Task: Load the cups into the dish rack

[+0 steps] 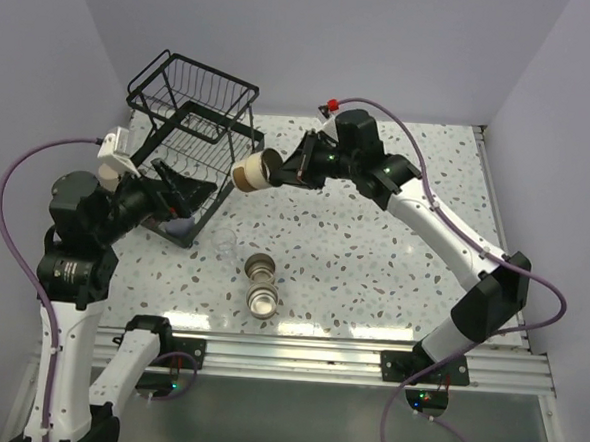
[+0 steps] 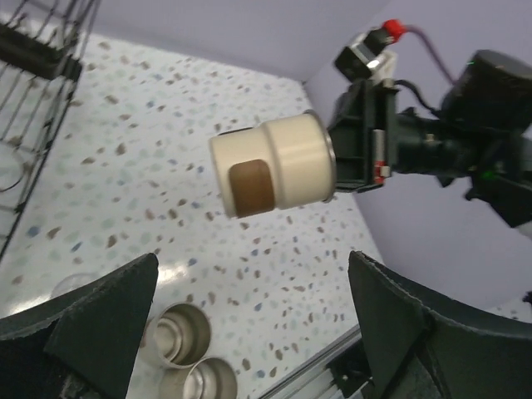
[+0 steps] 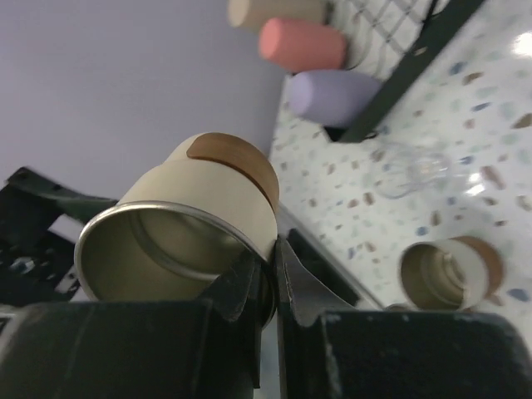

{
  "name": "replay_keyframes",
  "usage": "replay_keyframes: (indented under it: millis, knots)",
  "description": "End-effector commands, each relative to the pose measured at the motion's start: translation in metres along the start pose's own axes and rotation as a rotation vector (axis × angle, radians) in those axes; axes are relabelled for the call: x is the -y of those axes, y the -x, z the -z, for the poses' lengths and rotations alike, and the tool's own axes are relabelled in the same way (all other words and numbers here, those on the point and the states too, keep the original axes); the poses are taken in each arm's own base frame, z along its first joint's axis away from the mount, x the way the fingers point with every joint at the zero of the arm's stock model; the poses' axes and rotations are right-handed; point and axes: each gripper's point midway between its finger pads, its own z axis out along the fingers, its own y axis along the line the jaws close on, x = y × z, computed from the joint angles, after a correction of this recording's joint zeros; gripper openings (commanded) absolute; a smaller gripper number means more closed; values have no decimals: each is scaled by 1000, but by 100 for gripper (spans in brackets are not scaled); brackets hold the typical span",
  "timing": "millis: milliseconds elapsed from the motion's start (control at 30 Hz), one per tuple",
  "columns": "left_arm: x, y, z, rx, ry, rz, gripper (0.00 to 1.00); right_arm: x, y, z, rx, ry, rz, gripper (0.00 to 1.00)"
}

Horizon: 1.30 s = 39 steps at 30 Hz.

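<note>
My right gripper [image 3: 276, 249] is shut on the rim of a cream-sided, steel-lined cup [image 3: 204, 224]. It holds that cup [image 1: 250, 171] on its side in the air, just right of the black wire dish rack [image 1: 191, 115]. My left gripper [image 2: 253, 254] is open and empty, left of the held cup [image 2: 274, 170] and close to the rack's front [image 1: 174, 196]. Two steel cups [image 1: 259, 269] [image 1: 264, 301] stand on the table. A clear glass cup [image 1: 224, 242] stands nearby. Red-pink [image 3: 303, 43], lavender [image 3: 337, 93] and tan [image 3: 274, 10] cups lie at the rack.
The speckled table [image 1: 373, 256] stretches right of the cups. A metal rail [image 1: 317, 358] runs along its near edge. Lavender walls close in the back and both sides. The right arm [image 1: 445, 220] reaches across the middle of the table.
</note>
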Motion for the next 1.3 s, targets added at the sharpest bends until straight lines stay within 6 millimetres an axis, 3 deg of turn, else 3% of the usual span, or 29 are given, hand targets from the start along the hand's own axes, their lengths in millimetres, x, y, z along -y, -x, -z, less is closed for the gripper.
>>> replay_keyframes:
  millis: [0,33,167,333,533,800,1267]
  knots:
    - [68,17,13,70,-355,0,100,-73,-10,30,-65,336,-61,0]
    - [77,22,16,96,-411,-22,100,-89,-9,38,-68,412,-84,0]
    - [86,20,20,129,-510,45,100,-103,-14,56,-76,518,-141,0]
    - [82,18,15,171,-553,76,100,-123,-16,78,-87,600,-151,0]
    - [73,16,9,192,-549,107,100,-131,-21,89,-117,639,-156,0]
    - [74,13,12,231,-622,160,100,-127,-35,88,-153,628,-149,0]
    - [80,13,14,213,-667,164,100,-139,-58,76,-204,632,-129,0]
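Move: About 13 cm to the right hand's left, 8 cm back and 5 cm higher waits the open left gripper, to which it takes the steel cup. From the left hand that cup's middle lies some 10 cm ahead, 9 cm right and 7 cm below. On the table, roughly 33 cm beneath the left hand, stand the clear glass, 5 cm ahead and straight in line, and the nearer standing cup, level with it and 8 cm right. Carrying the steel cup up and back by about 10 cm each way, still pinched at its rim, the right hand tips its fingers up some 30 degrees and turns them a little counter-clockwise, bringing the base towards the left gripper. The left hand rises about 5 cm and shifts 4 cm right to meet it, rolling its left side down and swinging clockwise, nose up, fingers wide open. ##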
